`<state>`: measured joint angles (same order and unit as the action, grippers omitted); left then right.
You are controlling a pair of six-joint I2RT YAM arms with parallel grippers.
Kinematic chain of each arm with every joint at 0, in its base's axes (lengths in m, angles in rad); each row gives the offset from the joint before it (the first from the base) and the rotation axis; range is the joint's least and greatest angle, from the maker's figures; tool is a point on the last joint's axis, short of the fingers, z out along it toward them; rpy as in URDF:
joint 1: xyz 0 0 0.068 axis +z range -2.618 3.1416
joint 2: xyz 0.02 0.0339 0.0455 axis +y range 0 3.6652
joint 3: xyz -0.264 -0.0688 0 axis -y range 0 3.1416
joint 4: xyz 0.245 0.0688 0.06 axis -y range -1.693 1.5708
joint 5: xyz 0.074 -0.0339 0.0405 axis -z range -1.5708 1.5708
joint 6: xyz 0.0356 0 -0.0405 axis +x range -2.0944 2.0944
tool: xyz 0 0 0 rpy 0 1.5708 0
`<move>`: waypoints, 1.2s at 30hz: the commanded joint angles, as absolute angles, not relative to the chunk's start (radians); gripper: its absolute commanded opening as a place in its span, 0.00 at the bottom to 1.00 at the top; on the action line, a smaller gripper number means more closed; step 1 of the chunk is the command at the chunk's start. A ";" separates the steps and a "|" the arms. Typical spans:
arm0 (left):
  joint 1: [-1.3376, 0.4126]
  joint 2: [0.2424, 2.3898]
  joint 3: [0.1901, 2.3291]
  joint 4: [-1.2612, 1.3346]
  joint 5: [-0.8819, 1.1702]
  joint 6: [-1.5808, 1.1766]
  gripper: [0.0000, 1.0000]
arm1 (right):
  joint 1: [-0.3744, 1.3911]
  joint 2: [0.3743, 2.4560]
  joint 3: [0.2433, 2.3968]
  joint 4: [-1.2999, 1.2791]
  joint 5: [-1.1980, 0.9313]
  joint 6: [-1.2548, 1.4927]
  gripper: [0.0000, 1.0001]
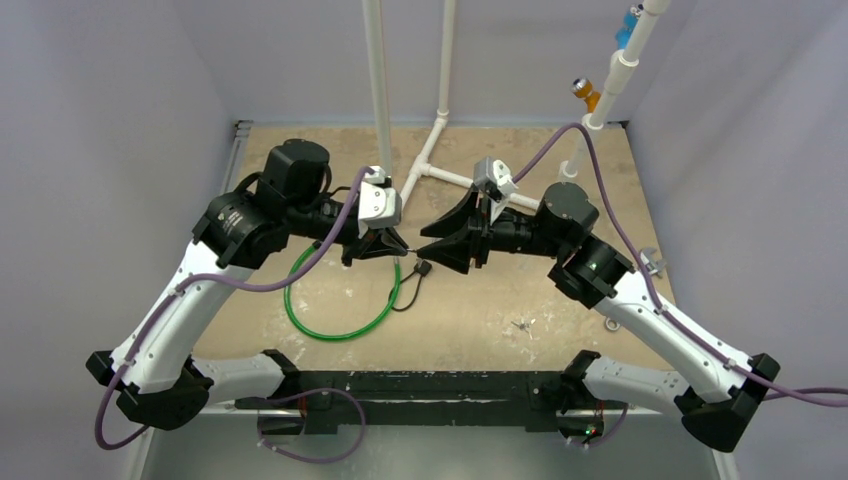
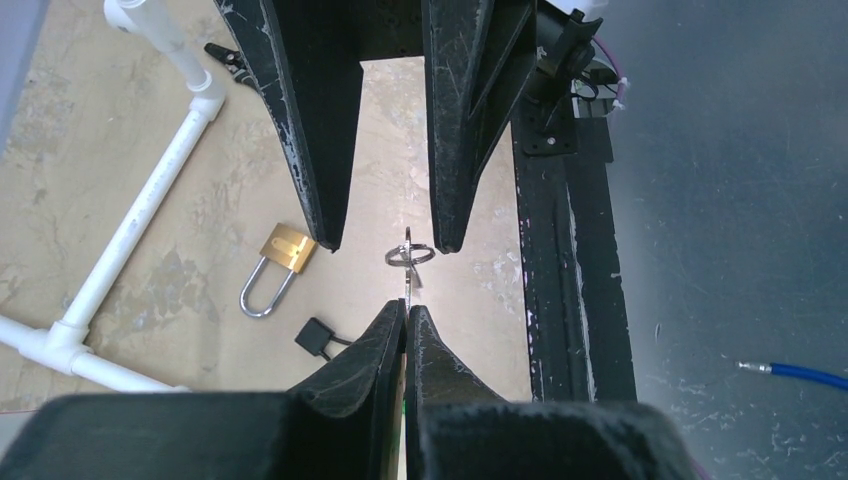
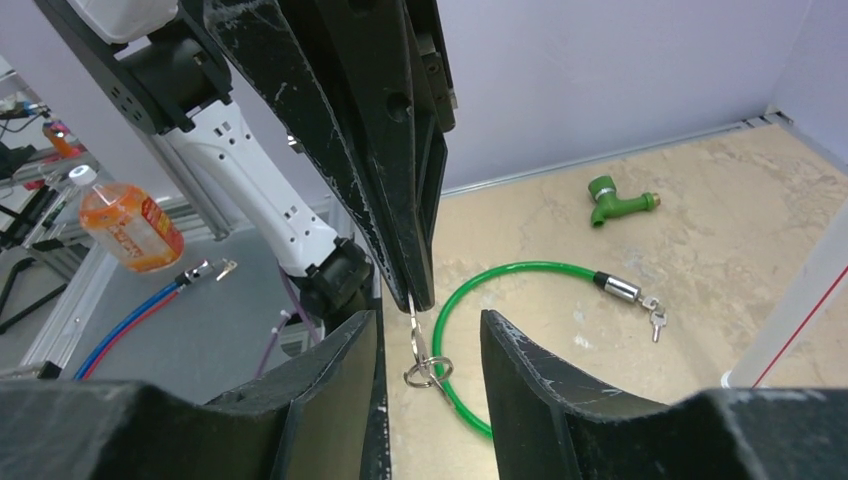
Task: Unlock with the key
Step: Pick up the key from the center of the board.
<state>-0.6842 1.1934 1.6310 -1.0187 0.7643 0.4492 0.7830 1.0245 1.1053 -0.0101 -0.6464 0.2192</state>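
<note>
My left gripper point(image 2: 407, 308) is shut on the blade of a small silver key point(image 2: 408, 286), held above the table. The key ring point(image 2: 410, 255) hangs past the fingertips. My right gripper point(image 3: 430, 318) faces it tip to tip and stands open, with the key point(image 3: 413, 322) and its ring point(image 3: 428, 372) in the gap and neither finger touching them. In the top view the left gripper point(image 1: 399, 246) and the right gripper point(image 1: 425, 241) meet at mid-table. The brass padlock point(image 2: 285, 250) lies flat on the table below, apart from both grippers.
A green cable lock point(image 1: 340, 312) with its own keys point(image 3: 655, 318) loops on the table under the left arm. A black plug on a thin cord point(image 2: 313, 336) lies by the padlock. A white pipe frame point(image 1: 440, 150) stands behind. A green fitting point(image 3: 620, 198) lies apart.
</note>
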 commanded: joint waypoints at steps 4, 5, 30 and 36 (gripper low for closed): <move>-0.690 1.178 1.679 -1.004 0.787 0.440 0.00 | 0.778 1.020 1.086 0.016 -0.663 0.189 0.43; -0.689 1.179 1.682 -1.003 0.787 0.440 0.00 | 0.779 1.024 1.084 0.015 -0.667 0.188 0.42; -0.697 1.197 1.683 -0.969 0.804 0.403 0.00 | 0.779 1.060 1.063 0.091 -0.676 0.247 0.00; -0.697 1.197 1.684 -0.959 0.796 0.396 0.00 | 0.780 1.047 1.035 0.113 -0.653 0.238 0.00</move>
<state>-0.6834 1.1984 1.6547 -1.0138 0.7498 0.4171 0.7792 1.0470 1.0607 0.0513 -0.6884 0.2344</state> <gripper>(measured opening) 0.009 0.008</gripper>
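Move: The left hand already holds the key, which sticks out about 2 cm to its right and 1 cm down. From the half-open right hand the key is about 1 cm left and 1 cm below, neither ahead nor back. The padlock lies some 13 cm ahead and 7 cm right of the right hand, the black cable lock about 9 cm ahead and 1 cm left, both roughly 38 cm below. The right hand sinks about 1.5 cm and shuts, pinching the key's ringed end; the left keeps hold. ##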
